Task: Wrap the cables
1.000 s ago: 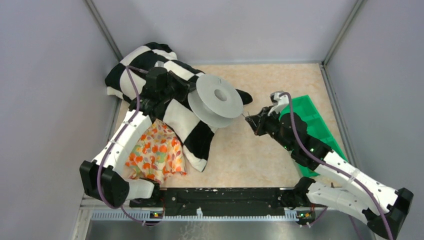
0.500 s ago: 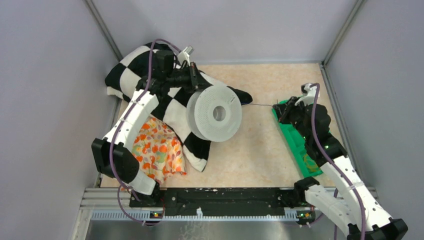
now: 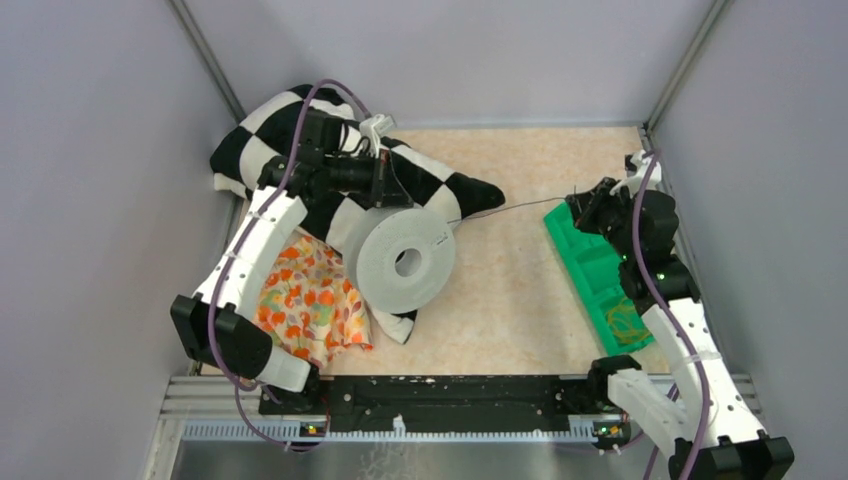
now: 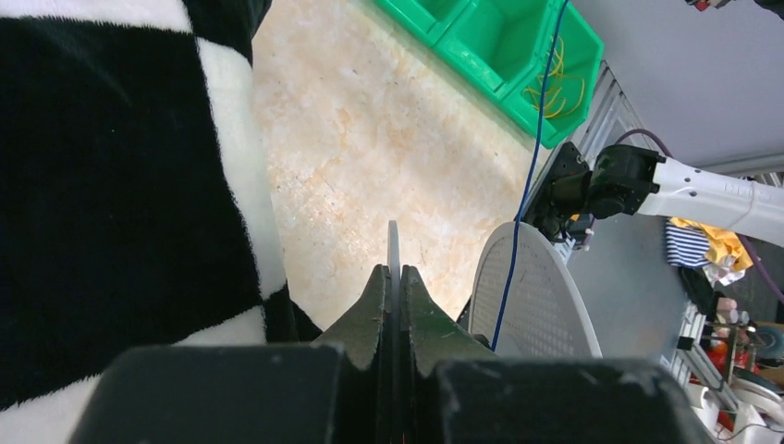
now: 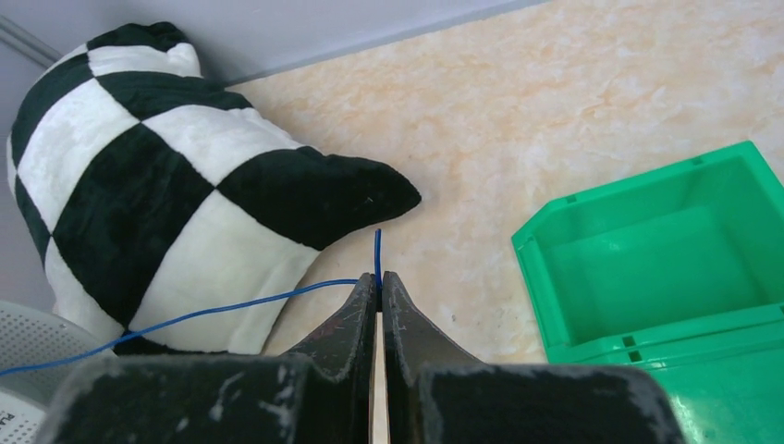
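Note:
The cable (image 3: 505, 209) is a thin blue wire stretched nearly straight between a white perforated spool (image 3: 385, 272) and my right gripper (image 3: 578, 206). In the right wrist view the right gripper (image 5: 378, 277) is shut on the cable (image 5: 231, 308) close to its end, and a short tip sticks up past the jaws. My left gripper (image 3: 388, 197) is shut on the thin edge of one spool flange, seen edge-on between the jaws of the left gripper (image 4: 393, 274). The other flange (image 4: 541, 305) has the cable (image 4: 532, 176) running over it. The spool hangs tilted over the checkered cushion.
A black-and-white checkered cushion (image 3: 262, 135) lies at the back left, with a floral orange cloth (image 3: 315, 300) in front of it. A green divided bin (image 3: 592, 272) stands on the right under the right arm, with yellow rubber bands (image 3: 628, 322) in its near compartment.
The left arm has swung the spool nearer, over the cushion's front. The right gripper has pulled back toward the far right corner, drawing the cable out longer.

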Controlling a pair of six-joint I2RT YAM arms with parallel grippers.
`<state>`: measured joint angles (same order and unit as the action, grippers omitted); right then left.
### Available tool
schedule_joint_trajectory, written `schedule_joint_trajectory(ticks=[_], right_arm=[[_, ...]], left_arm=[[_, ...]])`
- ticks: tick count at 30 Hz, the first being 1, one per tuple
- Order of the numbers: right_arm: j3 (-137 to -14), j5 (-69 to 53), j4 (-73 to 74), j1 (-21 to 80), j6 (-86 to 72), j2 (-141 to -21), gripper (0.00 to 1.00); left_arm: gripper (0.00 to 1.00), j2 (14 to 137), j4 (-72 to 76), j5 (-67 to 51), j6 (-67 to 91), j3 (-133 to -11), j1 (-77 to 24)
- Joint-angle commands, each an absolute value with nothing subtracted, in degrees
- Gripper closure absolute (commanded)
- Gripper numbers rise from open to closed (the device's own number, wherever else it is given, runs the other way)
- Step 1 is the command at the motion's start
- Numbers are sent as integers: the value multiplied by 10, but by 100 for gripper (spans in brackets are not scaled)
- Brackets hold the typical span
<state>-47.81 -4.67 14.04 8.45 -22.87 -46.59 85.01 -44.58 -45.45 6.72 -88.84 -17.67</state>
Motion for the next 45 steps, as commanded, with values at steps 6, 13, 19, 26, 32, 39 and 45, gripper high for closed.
schedule_joint_trajectory(ticks=[6, 13, 19, 26, 32, 39, 45], right_arm=[[-495, -127, 100, 78, -226, -474, 100], [-476, -195, 102, 103, -267, -452, 100], [-497, -148, 132, 207, -279, -457, 100], [-524, -42, 170, 354, -244, -476, 100], [-541, 19, 188, 443, -231, -500, 100], [-557, 67, 191, 505, -237, -516, 100], [-543, 111, 213, 505, -243, -488, 100]], left_arm=[[100, 777, -307, -520, 146, -886, -173], [100, 775, -92, -394, 452, -876, -169], [100, 765, 22, -262, 656, -780, -169], [100, 736, 12, -141, 788, -693, -169], [100, 735, -108, -96, 824, -701, -170], [100, 751, -142, -104, 819, -715, -170], [100, 747, -160, -74, 809, -727, -168]])
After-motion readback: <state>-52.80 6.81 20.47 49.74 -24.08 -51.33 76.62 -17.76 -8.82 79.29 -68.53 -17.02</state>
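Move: Ahead and to the left of the left hand, the checkered pillow's middle lies about 15 cm farther out and 13 cm left, over 20 cm lower. The spool gripped by that hand has its middle some 9 cm back, 2 cm left and slightly lower; the flowered cloth lies 22 cm left, 9 cm back, far below. From the right hand, pinching the cable, the spool's middle is roughly 35 cm left and 10 cm back, nearly level; the green box is 16 cm right, about level fore-and-aft, 25 cm lower. Swinging the spool up and over, the left hand rises about 11 cm while starting forward, then sinks again as it carries on forward and a little left, its wrist turning some 60 degrees counter-clockwise and tipping. The right hand keeps its pinch on the cable and brings it left and back towards the spool, about 20 cm, turning counter-clockwise, with a slight return at the end. Both grippers stay shut. ##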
